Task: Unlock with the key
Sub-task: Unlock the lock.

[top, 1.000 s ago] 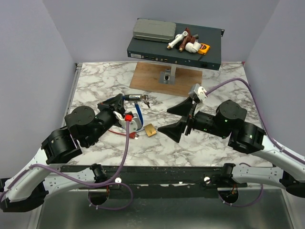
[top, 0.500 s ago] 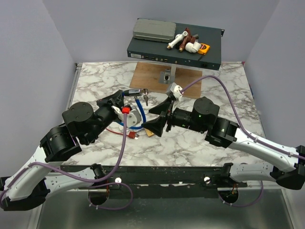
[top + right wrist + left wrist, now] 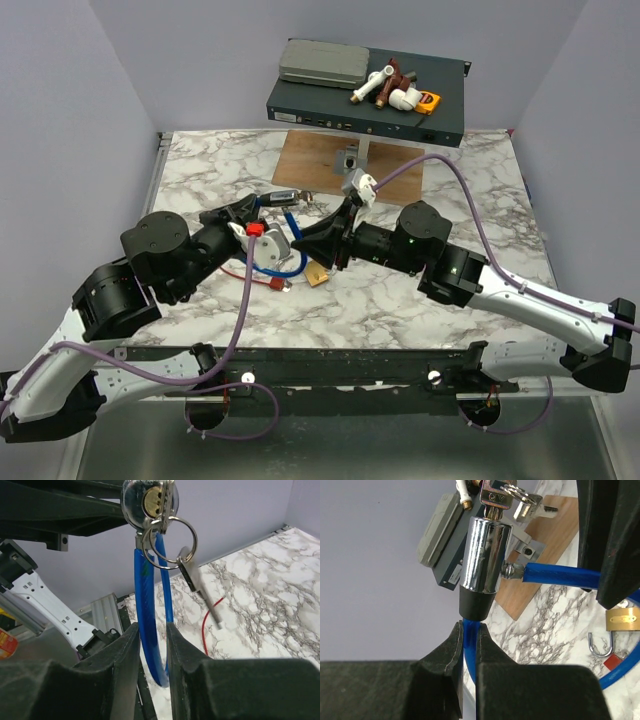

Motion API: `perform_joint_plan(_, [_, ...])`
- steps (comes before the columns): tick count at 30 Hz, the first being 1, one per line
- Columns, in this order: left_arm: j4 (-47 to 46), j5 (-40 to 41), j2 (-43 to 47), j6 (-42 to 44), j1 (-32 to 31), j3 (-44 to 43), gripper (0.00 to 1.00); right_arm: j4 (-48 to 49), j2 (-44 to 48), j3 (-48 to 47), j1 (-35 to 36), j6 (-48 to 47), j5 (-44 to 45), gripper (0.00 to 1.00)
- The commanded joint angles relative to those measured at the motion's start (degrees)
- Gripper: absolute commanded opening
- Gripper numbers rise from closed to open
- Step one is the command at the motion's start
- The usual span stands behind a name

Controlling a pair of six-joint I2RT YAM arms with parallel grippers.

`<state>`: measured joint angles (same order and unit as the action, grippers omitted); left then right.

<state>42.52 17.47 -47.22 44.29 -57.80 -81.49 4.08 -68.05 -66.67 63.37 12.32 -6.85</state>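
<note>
A chrome cable lock point(image 3: 482, 562) hangs in the air on its blue cable point(image 3: 560, 574), with a key point(image 3: 495, 497) in its cylinder and more keys on a ring. My left gripper point(image 3: 468, 627) is shut on the blue cable just below the lock's black collar. From above, the lock point(image 3: 285, 197) sits between both arms. My right gripper point(image 3: 152, 627) is below the lock face point(image 3: 150, 502). Its jaws are narrowed, and the cable loop point(image 3: 147, 605) hangs in the gap between them. The key ring point(image 3: 175, 537) dangles above the fingertips, untouched.
A brass padlock point(image 3: 317, 274) with an open shackle lies on the marble table beside a red wire point(image 3: 250, 275). A wooden board point(image 3: 320, 160) with a metal fitting lies behind the lock. A dark box point(image 3: 365, 100) carrying loose parts stands at the back.
My right arm has swung left up to the lock, and its jaws have gone from wide apart to a narrow gap around the cable loop. The left gripper keeps its hold.
</note>
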Motion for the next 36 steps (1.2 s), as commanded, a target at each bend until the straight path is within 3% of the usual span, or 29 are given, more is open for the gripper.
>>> perform_joint_plan(1, [0.8, -4.26, 0.38, -3.85, 0.14, -4.55, 0.0, 0.77, -1.11, -0.43, 0.23, -1.69, 1.79, 0.23])
perform_joint_plan(4, [3.13, -8.16, 0.46, -5.37, 0.14, -6.16, 0.0, 1.22, -0.61, 0.33, 0.2, -2.54, 2.37, 0.06])
perform_joint_plan(6, [4.38, -10.09, 0.55, -6.34, 0.19, -6.91, 0.0, 1.89, 0.11, 0.86, 0.19, -3.38, 2.28, 0.01])
perform_joint_plan(7, [5.29, -10.98, 0.57, -6.66, 0.15, -7.16, 0.1, 2.35, 0.72, 1.22, 0.25, -3.9, 2.0, 0.01])
perform_joint_plan(9, [7.48, -13.02, 0.45, -7.47, 0.28, -7.96, 0.41, 3.08, 2.0, 1.87, 0.21, -5.08, 0.91, 0.01])
perform_joint_plan(11, [9.61, -14.81, 0.33, -8.89, 0.58, -8.85, 0.63, 3.17, 3.36, 2.54, 0.25, -6.01, -0.11, 0.01])
perform_joint_plan(15, [13.6, -18.16, -0.09, -11.11, 2.34, -10.88, 0.8, 2.35, 6.3, 4.29, 0.24, -7.75, -2.17, 0.01])
perform_joint_plan(19, [18.66, -26.68, -2.12, -13.04, 8.88, -14.61, 0.88, -0.17, 8.4, 4.53, 0.21, -8.83, -4.1, 0.01])
perform_joint_plan(26, [25.77, -50.07, -7.17, -12.48, 25.22, -20.66, 0.89, -3.98, 8.97, 2.05, 0.23, -9.52, -9.89, 0.01])
perform_joint_plan(30, [32.69, -60.62, -10.86, -9.21, 26.29, -25.5, 0.89, -3.97, 9.34, 1.47, 0.26, -9.58, -11.21, 0.01])
perform_joint_plan(36, [37.76, -65.6, -12.37, -5.37, 26.25, -25.75, 0.81, -3.23, 9.58, 1.01, 0.21, -9.98, -11.57, 0.01])
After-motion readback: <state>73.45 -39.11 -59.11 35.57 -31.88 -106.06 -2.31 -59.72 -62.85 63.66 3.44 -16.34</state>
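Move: The left hand still pinches the blue cable just below the lock's black end; the lock cylinder's middle lies about 4 cm to its right, level ahead and 1 cm higher. The right hand's part-closed fingers straddle the cable near the side stub, with that stretch of cable right at its hand point, some 7 cm right, 4 cm back and 5 cm below the left hand. From the right hand, the lock is about 5 cm ahead, 3 cm left and 6 cm up; the brass padlock is 7 cm back, 2 cm right and far below. The right fingers first shut on the blue cable beside the stub, pinching it, and only then does the left hand, already easing back, open wide and let go of the cable under the lock, ending about 8 cm farther back and slightly right while it tips down some 30 degrees and swings clockwise. Keeping its pinch, the right hand carries the cable and lock about 4 cm back and 3 cm to the right, turning a little counter-clockwise. ##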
